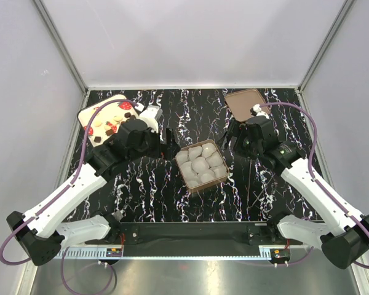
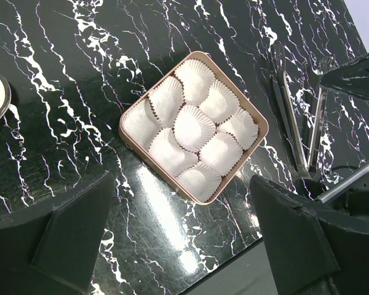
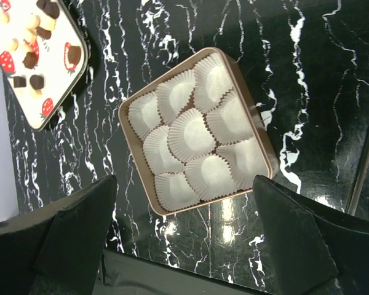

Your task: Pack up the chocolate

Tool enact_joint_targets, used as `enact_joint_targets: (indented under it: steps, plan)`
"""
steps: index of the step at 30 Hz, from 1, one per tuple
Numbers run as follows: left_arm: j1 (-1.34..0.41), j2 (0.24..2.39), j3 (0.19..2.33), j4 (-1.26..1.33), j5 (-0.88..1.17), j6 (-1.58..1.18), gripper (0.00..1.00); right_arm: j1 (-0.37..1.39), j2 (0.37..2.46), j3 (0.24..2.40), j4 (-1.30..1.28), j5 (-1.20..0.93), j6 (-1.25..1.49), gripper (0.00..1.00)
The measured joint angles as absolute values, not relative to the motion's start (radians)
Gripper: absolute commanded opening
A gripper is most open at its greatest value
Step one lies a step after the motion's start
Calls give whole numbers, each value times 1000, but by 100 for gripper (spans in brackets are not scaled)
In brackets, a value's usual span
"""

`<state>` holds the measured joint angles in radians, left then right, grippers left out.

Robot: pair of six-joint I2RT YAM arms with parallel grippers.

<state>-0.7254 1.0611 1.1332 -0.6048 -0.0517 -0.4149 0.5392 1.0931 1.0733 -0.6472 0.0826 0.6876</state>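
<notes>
The chocolate lies as small dark brown and cream pieces on a cream tray with strawberry prints at the back left; the right wrist view also shows the chocolate on that tray. A tan square box of white paper cups sits mid-table, and the cups hold nothing. My left gripper hovers just left of the box, open and holding nothing. My right gripper hangs open at the box's back right. In the wrist views the box lies beyond each open gripper.
A brown lid lies at the back right. A thin metal tool like tongs rests on the black marbled table right of the box. Grey walls close the back and sides.
</notes>
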Motion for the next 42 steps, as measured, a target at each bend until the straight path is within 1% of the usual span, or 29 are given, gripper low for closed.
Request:
enact_joint_targets:
  steps: [7,12,15,18,19,22,23,25,29,31,38,42]
  plan:
    - [-725,1053,1133,-615,-49,-413,99,539,1114,1118,-720,147,699,100]
    - [-725,1029,1133,-633,-48,-411,99,532,1208,1225,-818,229,701,100]
    - [-725,1006,1133,-638,-47,-411,99,473,1286,1268,-879,255,704,98]
    - [-725,976,1132,-638,-43,-410,99,354,1358,1261,-925,265,713,93]
    - [-725,966,1131,-638,-40,-410,99,313,1372,1248,-936,266,717,87]
    - [-725,937,1126,-640,-36,-406,99,211,1370,1183,-963,274,739,80]
    - [-725,928,1121,-640,-35,-403,99,182,1365,1161,-972,276,746,76]
    - [-725,907,1108,-638,-32,-398,99,121,1352,1114,-986,280,765,75]
    - [-725,883,1089,-641,-29,-394,99,-17,1319,1020,-979,265,793,67]
    - [-725,883,1086,-640,-28,-393,99,-73,1316,982,-964,260,805,65]
    - [-725,873,1085,-642,-26,-393,99,-131,1333,897,-889,249,828,61]
    - [-725,866,1085,-643,-25,-393,99,-143,1352,835,-800,230,832,57]
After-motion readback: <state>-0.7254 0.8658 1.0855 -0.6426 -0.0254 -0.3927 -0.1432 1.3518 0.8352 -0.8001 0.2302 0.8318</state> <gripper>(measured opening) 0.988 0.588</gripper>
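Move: Off to the right hand's right, the open tongs lie with their middle about 17 cm across, 6 cm back towards the base and some 20 cm below that hand. The box of paper cups stands roughly 7 cm to the right hand's left and level with it front to back, also about 20 cm lower; the empty brown tray is about 23 cm ahead and 12 cm right. From the left hand, the tongs lie some 30 cm right and 4 cm back, about 24 cm down. Swinging away from the box, the right hand eases forward a little, then sweeps about 22 cm right while sinking some 17 cm and drawing back, down towards the right-hand arm of the tongs. Its wrist turns roughly 50 degrees clockwise and tips the fingers nearly straight down, the wide-open gap narrowing to a bit over half. The empty left hand backs off about 3 cm, rising and drifting left, still wide open. ##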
